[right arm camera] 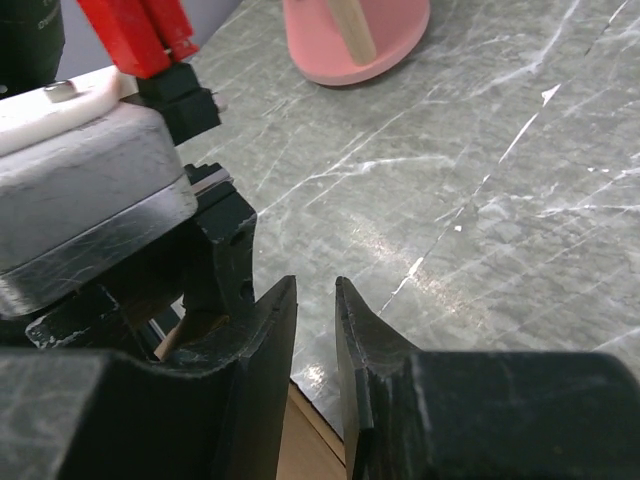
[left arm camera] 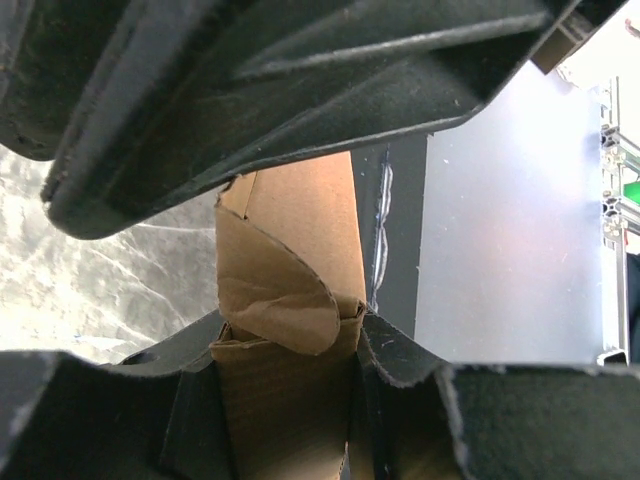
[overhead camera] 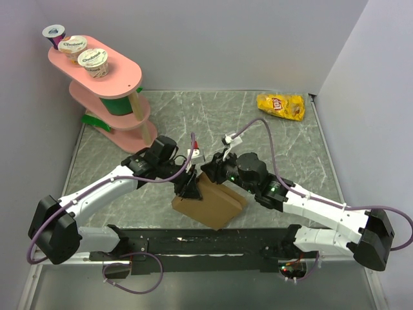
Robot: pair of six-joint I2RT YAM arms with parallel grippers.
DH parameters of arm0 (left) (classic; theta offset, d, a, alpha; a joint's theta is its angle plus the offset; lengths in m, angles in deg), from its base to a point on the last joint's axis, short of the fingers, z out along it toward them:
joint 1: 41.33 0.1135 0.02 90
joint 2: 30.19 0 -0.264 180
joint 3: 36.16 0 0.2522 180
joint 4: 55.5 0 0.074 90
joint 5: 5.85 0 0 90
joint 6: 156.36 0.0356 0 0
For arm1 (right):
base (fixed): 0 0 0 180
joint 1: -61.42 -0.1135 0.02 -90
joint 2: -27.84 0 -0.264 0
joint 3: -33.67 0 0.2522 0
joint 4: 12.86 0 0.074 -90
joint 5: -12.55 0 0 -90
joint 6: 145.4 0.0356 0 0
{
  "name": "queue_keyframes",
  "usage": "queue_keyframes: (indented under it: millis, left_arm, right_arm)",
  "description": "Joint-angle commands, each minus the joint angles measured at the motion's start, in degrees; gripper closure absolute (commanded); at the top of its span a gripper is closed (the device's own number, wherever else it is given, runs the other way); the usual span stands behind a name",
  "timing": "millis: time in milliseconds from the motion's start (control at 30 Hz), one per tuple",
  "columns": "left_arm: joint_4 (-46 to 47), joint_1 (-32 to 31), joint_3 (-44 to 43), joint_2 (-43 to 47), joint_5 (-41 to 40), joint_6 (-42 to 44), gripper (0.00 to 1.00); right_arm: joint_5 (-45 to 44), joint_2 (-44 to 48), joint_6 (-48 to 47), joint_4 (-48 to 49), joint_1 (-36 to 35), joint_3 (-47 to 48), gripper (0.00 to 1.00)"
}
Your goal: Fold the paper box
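Note:
The paper box [overhead camera: 213, 205] is plain brown cardboard and lies tilted near the table's front, between the two arms. My left gripper [overhead camera: 191, 187] sits at its left upper edge. In the left wrist view, the paper box [left arm camera: 300, 220] shows a curled flap, and the left gripper [left arm camera: 285, 360] is shut on its cardboard wall. My right gripper [overhead camera: 210, 170] hovers over the box's far corner. In the right wrist view, the right gripper [right arm camera: 316, 290] stands narrowly open, with table and a strip of the box showing between its fingers. An edge of the paper box [right arm camera: 312, 445] lies below them.
A pink tiered shelf [overhead camera: 110, 87] with yoghurt cups [overhead camera: 93, 59] stands at the back left; its foot [right arm camera: 360, 40] shows in the right wrist view. A yellow chip bag [overhead camera: 281, 105] lies at the back right. A black rail [overhead camera: 213, 245] runs along the near edge.

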Motion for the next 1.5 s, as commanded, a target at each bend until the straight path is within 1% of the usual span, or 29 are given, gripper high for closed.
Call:
queue_keyframes:
  millis: [0, 200, 233, 433, 633, 733, 833, 867, 933, 967, 1000, 1033, 1067, 1133, 1167, 1233, 1267, 1367, 1400, 1433, 1467]
  left_arm:
    - [6.3, 1.42, -0.01, 2.15, -0.77, -0.78, 0.99]
    - [7.44, 2.66, 0.09, 1.89, -5.6, -1.93, 0.99]
    - [7.7, 2.75, 0.17, 1.98, -6.04, -3.93, 0.99]
    - [9.02, 3.54, 0.79, 2.94, -11.49, -6.06, 0.99]
    - [10.52, 4.42, 1.58, 4.35, -13.17, -7.47, 0.99]
    - [10.87, 5.21, 1.84, 4.96, -13.17, -7.56, 0.99]
    - [11.05, 5.47, 2.11, 5.23, -12.56, -7.12, 0.99]
    - [11.05, 5.47, 2.37, 5.4, -12.38, -6.68, 0.99]
    - [11.57, 5.47, 2.81, 6.37, -11.67, -6.07, 0.99]
    - [11.75, 5.47, 3.24, 6.81, -11.93, -5.8, 0.99]
    - [11.92, 5.47, 3.6, 7.33, -12.63, -5.8, 0.99]
    - [12.1, 5.56, 3.86, 8.21, -15.34, -5.63, 0.99]
    - [12.1, 5.56, 4.39, 8.65, -16.84, -5.36, 0.99]
    - [12.8, 5.56, 5.0, 10.32, -20.97, -4.57, 0.99]
    - [13.15, 5.47, 5.62, 10.85, -24.47, -4.22, 0.99]
    - [14.73, 5.47, 5.97, 12.08, -28.18, -3.69, 0.99]
    - [15.96, 5.47, 5.8, 12.09, -32.03, -3.6, 0.99]
    - [15.79, 5.04, 3.26, 10.42, -39.33, -2.99, 0.99]
    - [15.97, 4.6, 2.64, 9.98, -44.67, -1.16, 0.99]
    - [16.32, 4.16, 2.2, 8.93, -47.77, 0.34, 0.99]
    - [16.75, 2.85, 1.15, 8.14, -50.49, 1.31, 0.99]
  right_arm:
    - [5.28, 0.17, 1.14, 1.25, -4.25, 1.91, 0.69]
    - [4.84, 0.44, 3.07, -0.34, -7.15, 2.26, 0.7]
    - [4.93, 0.35, 3.51, -0.69, -7.42, 2.61, 0.7]
    - [8.18, -0.44, 8.34, -0.78, -8.38, 3.14, 0.72]
    - [10.82, -2.11, 11.68, 0.71, -9.26, 2.44, 0.73]
    - [11.26, -2.46, 11.78, 1.15, -10.32, 2.53, 0.73]
    - [10.47, -2.99, 11.51, -0.5, -10.85, 3.49, 0.73]
    - [8.64, -3.25, 11.69, -1.56, -10.76, 3.84, 0.73]
    - [6.52, -2.91, 11.16, -3.93, -9.72, 5.34, 0.69]
    - [5.82, -2.12, 10.99, -5.86, -8.75, 5.6, 0.63]
    - [5.2, -1.42, 10.98, -6.75, -7.61, 5.78, 0.59]
    - [5.2, -0.63, 11.59, -7.28, -4.29, 5.43, 0.56]
    - [5.37, 1.56, 11.95, -7.72, -2.6, 4.91, 0.45]
    - [5.64, 3.85, 11.34, -7.81, 2.04, 2.98, 0.31]
    - [5.46, 5.6, 10.73, -8.07, 3.29, 2.53, 0.22]
    - [5.11, 6.58, 8.8, -10.09, 5.58, 2.44, 0.19]
    - [4.67, 7.02, 8.44, -10.88, 7.68, 2.62, 0.18]
    - [4.32, 8.25, 7.12, -12.12, 11.2, 2.36, 0.17]
    - [4.32, 8.69, 6.68, -11.86, 11.73, 1.57, 0.17]
    - [2.58, 9.22, 6.16, -11.51, 12.09, 1.13, 0.17]
    - [1.69, 10.36, 5.98, -11.5, 12.7, 0.78, 0.15]
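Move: The paper box is already pinched by the left gripper near its far-left corner; its middle is roughly 8 cm to that hand's right, 4 cm back and 5 cm lower. From the right hand, hovering at the box's far edge, the middle is about 11 cm back, level sideways and some 9 cm below, while the left gripper is 7 cm back, 8 cm left and 6 cm lower. The pink shelf's lower tier stands roughly 27 cm ahead and 26 cm left of the left hand. The paper box stays pinched in the left fingers, which ease forward and left, then swing faster, about 11 cm forward and 5 cm left in all, turning some 35 degrees counter-clockwise. The right hand, nearly shut, seems to bear on its far edge while working some 7 cm back and left, then reverses forward, right and slightly up, opening wide away from the left gripper. ##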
